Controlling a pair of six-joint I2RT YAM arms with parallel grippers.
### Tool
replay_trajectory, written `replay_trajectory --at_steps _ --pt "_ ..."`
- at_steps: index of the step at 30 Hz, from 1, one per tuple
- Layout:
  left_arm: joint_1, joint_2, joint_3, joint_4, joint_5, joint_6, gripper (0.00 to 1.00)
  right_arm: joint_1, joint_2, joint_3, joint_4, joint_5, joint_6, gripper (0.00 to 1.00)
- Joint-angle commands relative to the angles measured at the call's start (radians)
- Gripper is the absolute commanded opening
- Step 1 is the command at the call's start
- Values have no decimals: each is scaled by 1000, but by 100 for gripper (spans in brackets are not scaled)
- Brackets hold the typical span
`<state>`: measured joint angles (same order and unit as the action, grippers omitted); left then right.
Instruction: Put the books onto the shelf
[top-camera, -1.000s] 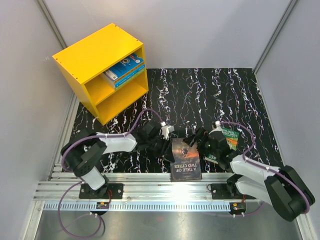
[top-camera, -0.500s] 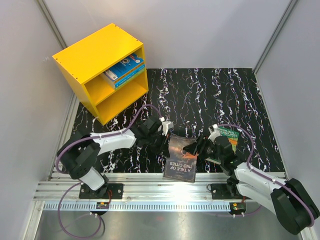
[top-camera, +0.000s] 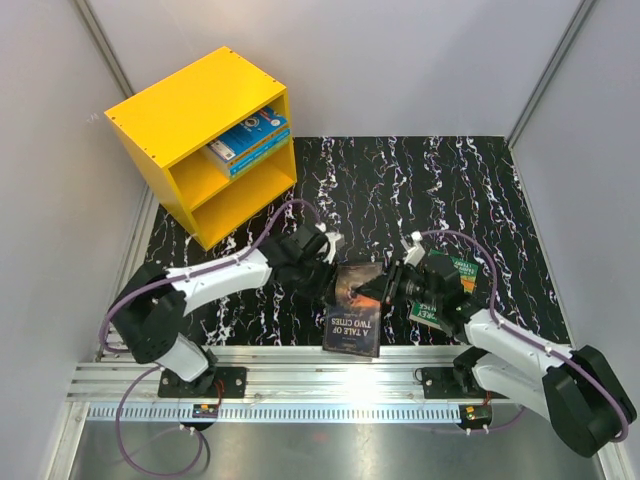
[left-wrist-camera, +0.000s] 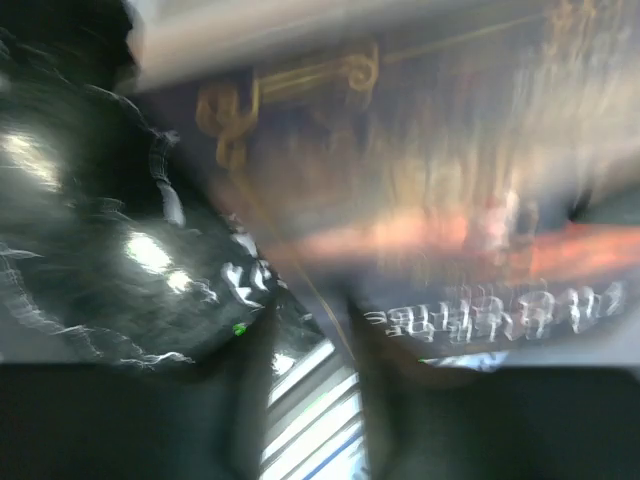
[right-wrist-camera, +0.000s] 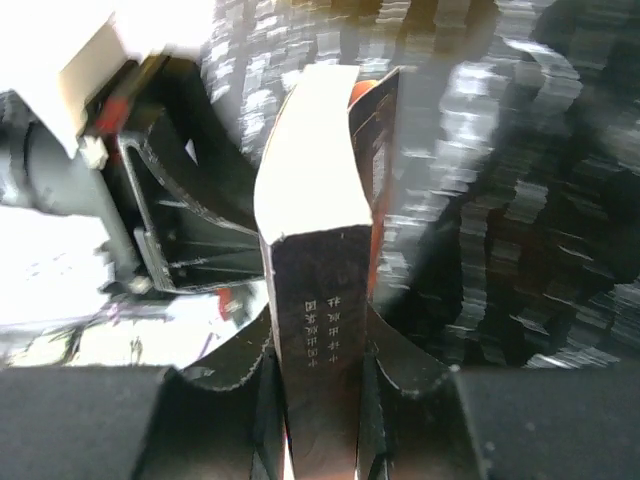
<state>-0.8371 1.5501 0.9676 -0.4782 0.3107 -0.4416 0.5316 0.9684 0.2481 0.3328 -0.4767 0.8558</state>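
The dark book (top-camera: 352, 318), with an orange-lit cover, is tilted up near the table's front edge. My right gripper (top-camera: 384, 291) is shut on it, and its spine (right-wrist-camera: 318, 320) sits between both fingers in the right wrist view. My left gripper (top-camera: 327, 284) is against the book's left side. In the blurred left wrist view its jaws (left-wrist-camera: 305, 345) stand apart and the cover (left-wrist-camera: 430, 230) fills the frame above them. The green book (top-camera: 452, 275) lies flat under my right arm. Two blue books (top-camera: 248, 136) lie in the upper compartment of the yellow shelf (top-camera: 180, 110).
The shelf stands at the back left on the black marbled mat (top-camera: 400, 190), its lower compartment (top-camera: 240, 198) open to the front. Aluminium rails (top-camera: 300, 385) run along the near edge below the book. Grey walls close in both sides.
My right gripper has shut on the dark book. The book has shifted left and tipped up. My left arm has moved slightly left and back against it.
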Motion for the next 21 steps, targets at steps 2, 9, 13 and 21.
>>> replay_trajectory --at_steps 2,9,13,21 --pt "4 -201 157 -48 -340 1 79 56 55 173 58 -136 51 0" --pt "10 -573 322 -367 -643 43 99 53 496 488 320 -112 231 0" --pt "12 -654 385 -586 -769 24 99 53 955 695 706 -186 568 0" --pt "13 -872 365 -779 -840 -34 99 51 1431 1255 936 -163 858 0"
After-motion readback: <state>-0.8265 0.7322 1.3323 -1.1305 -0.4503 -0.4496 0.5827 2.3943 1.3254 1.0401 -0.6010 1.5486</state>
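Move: Some 24 cm ahead and 31 cm left of the right hand, slightly lower, is the yellow shelf's open lower compartment; the blue book stack above it is about 30 cm ahead, 30 cm left and 11 cm up. The green books lie level and 17 cm right, 9 cm below. From the left hand, the held A Tale of Two Cities is about 5 cm right and 4 cm back at similar height, and the lower compartment 24 cm ahead and 21 cm left. Carrying A Tale of Two Cities in its kept pinch, the right hand lifts about 3 cm, then sweeps forward and left towards the lower compartment, sinking back to its starting height and rolling some 30 degrees, left side up. The left hand comes away from the book's left edge, opens wide, and swings up and left out of the way, fingers tipping upward. ##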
